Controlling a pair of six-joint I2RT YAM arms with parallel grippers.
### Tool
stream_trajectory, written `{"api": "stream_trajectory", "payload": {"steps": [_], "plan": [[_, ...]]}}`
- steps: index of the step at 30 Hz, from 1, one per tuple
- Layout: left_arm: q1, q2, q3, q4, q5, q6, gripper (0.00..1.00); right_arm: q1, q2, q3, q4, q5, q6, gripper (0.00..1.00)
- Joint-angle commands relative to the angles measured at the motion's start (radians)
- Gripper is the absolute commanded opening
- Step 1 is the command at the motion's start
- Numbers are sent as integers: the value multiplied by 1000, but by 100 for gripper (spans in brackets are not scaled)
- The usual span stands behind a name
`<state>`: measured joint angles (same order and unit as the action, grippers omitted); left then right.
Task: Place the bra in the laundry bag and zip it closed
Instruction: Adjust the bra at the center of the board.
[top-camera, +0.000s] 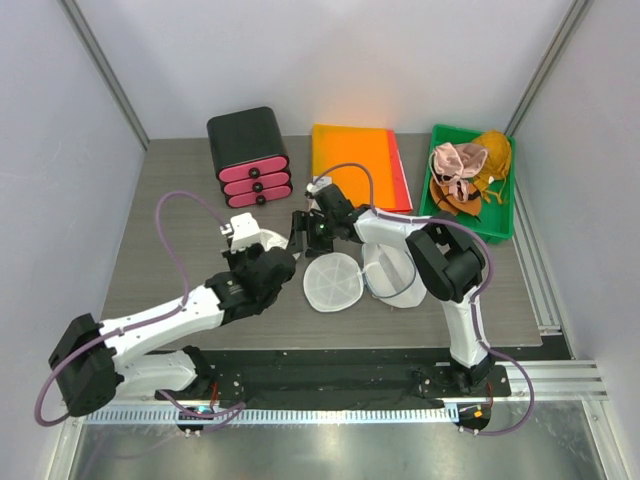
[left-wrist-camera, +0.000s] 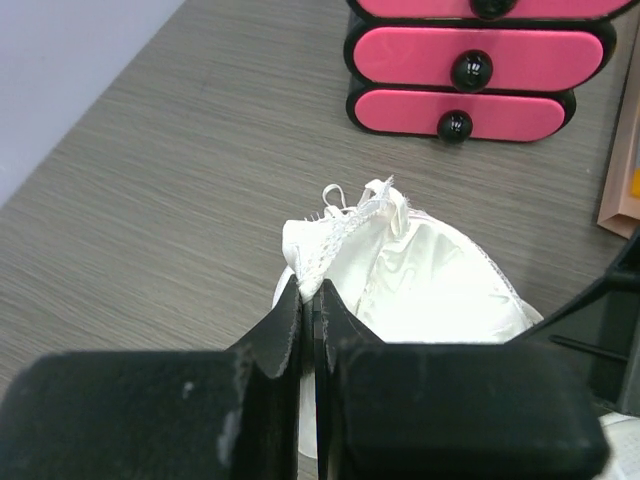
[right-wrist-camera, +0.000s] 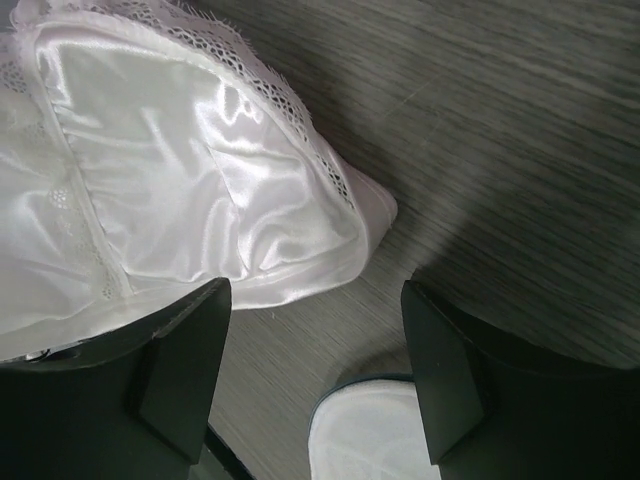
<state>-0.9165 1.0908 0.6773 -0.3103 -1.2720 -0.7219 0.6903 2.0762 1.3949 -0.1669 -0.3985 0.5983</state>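
Note:
A white satin bra (left-wrist-camera: 420, 280) with lace trim hangs from my left gripper over the grey table, left of centre (top-camera: 252, 238). My left gripper (left-wrist-camera: 312, 292) is shut on its lace edge, pinching the fabric between the fingertips (top-camera: 259, 252). My right gripper (right-wrist-camera: 315, 330) hovers open just right of the bra (right-wrist-camera: 150, 170) with nothing between its fingers; in the top view the right gripper (top-camera: 298, 228) sits beside the fabric. The laundry bag (top-camera: 332, 283) lies open as two white round mesh halves, the second half (top-camera: 392, 275) under the right arm. The bag's rim (right-wrist-camera: 370, 435) shows below the right gripper.
A black drawer unit with pink drawers (top-camera: 250, 157) stands at the back left, close ahead in the left wrist view (left-wrist-camera: 470, 70). An orange folder (top-camera: 355, 160) lies at the back middle. A green bin (top-camera: 505, 215) at the back right holds several other garments.

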Motion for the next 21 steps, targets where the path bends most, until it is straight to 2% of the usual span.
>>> {"api": "stream_trajectory", "payload": {"steps": [1, 8, 9, 14, 15, 16, 18, 21], "plan": [[-22, 137, 100, 5, -92, 77, 0, -5, 33, 75, 35, -20, 11, 70], [-42, 213, 148, 30, -56, 67, 0, -3, 67, 88, 96, -23, 67, 56], [-44, 216, 153, 31, -53, 67, 0, -3, 62, 87, 99, -20, 73, 49], [-53, 202, 165, -18, -63, 36, 0, -5, 45, 69, 132, 0, 83, 32], [-51, 166, 165, -70, -61, -12, 0, -6, 47, 69, 132, 7, 83, 23], [-53, 143, 163, -88, -50, -39, 0, -9, 50, 70, 132, 6, 81, 18], [-51, 60, 127, -73, -15, -39, 0, -15, 53, 72, 136, 4, 80, 3], [-51, -93, 35, -9, 92, -30, 0, -26, 56, 69, 136, 7, 74, 1]]}}
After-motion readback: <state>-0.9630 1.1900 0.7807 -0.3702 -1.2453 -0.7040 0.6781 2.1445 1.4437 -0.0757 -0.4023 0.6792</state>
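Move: The left gripper already holds one end of the bra. The bra's free corner hangs about 11 cm to that hand's right, 3 cm ahead and 13 cm lower; the drawers stand some 18 cm ahead, 2 cm to the right and 10 cm lower. From the open right gripper, the corner is only about 2 cm ahead and 2 cm left, 1 cm down. The laundry bag's round panel lies 8 cm back and 7 cm right of the right hand, 4 cm below. Ease the open right gripper about 2.5 cm forward and 1.5 cm left onto the bra's free corner, closing throughout until its fingertips pinch it. Keep the left grip shut and carry its end some 3.5 cm right and a little forward towards the right gripper, dipping 1 cm and rolling its left side up roughly 10 degrees; finally lift it 1.5 cm, easing slightly back and unrolling. ##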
